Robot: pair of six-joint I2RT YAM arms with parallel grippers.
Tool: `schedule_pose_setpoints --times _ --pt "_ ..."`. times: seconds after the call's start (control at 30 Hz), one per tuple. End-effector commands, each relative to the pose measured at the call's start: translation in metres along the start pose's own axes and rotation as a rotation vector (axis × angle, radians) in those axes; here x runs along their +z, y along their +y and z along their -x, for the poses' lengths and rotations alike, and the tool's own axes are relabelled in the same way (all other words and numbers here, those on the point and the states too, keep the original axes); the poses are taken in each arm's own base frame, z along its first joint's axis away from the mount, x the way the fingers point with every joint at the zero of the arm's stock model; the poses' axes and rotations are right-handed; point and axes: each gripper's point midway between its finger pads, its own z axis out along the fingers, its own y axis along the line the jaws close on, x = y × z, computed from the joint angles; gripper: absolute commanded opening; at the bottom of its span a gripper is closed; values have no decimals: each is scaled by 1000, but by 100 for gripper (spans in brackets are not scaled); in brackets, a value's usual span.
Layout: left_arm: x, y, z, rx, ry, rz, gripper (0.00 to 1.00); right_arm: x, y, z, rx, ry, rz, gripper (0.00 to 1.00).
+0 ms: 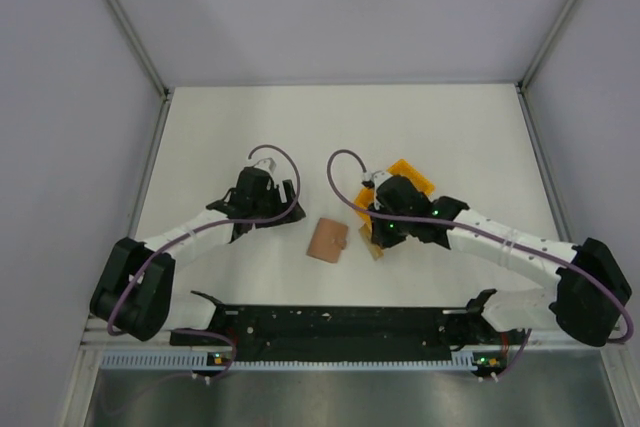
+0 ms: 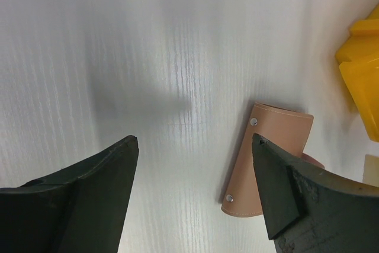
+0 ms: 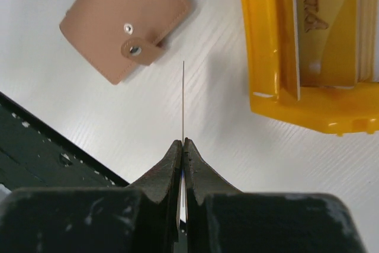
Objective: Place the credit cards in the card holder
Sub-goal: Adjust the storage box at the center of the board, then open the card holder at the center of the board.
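Observation:
The tan card holder [image 1: 328, 240] lies closed on the white table between the arms, its snap strap unfastened in the right wrist view [image 3: 124, 22]. My right gripper [image 3: 183, 143] is shut on one thin credit card [image 3: 183, 99], seen edge-on and held above the table to the right of the holder. In the top view this gripper [image 1: 378, 232] hangs by the near corner of the yellow tray. More cards [image 3: 320, 22] stand in that tray. My left gripper [image 2: 195, 140] is open and empty above bare table, with the holder [image 2: 272, 158] by its right finger.
The yellow tray [image 1: 400, 187] with raised walls sits behind the right gripper and shows in the right wrist view [image 3: 266, 45] and the left wrist view [image 2: 361, 81]. A black rail [image 1: 340, 322] runs along the table's near edge. Grey walls enclose the table.

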Motion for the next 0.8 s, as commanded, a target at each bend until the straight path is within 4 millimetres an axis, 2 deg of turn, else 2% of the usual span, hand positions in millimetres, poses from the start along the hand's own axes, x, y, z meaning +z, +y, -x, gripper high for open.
schedule_pose_setpoints --times 0.0,0.2,0.43,0.7,0.77 --pt "-5 -4 17 34 -70 0 81 2 1 -20 -80 100 -72 0" --pt "-8 7 19 21 -98 54 82 17 -3 -33 -106 154 -171 0" --pt "-9 13 20 7 -116 73 82 29 7 -40 -88 165 -134 0" --pt "-11 14 19 3 -121 70 82 32 15 -41 -73 158 -89 7" --pt "-11 14 20 -1 -125 70 82 34 14 -41 -66 159 -95 4"
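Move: The right hand already holds the tan card over bare table; the spot it is going to lies about 3 cm back and some 9 cm below. From this hand the card holder is roughly 11 cm to the left and level with it, and the storage box's middle about 10 cm ahead and 3 cm right. From the left hand, the spot is some 9 cm back and 18 cm right. The right hand lowers the tan card about 5 cm and back 3 cm towards the table, tilting left side down. ##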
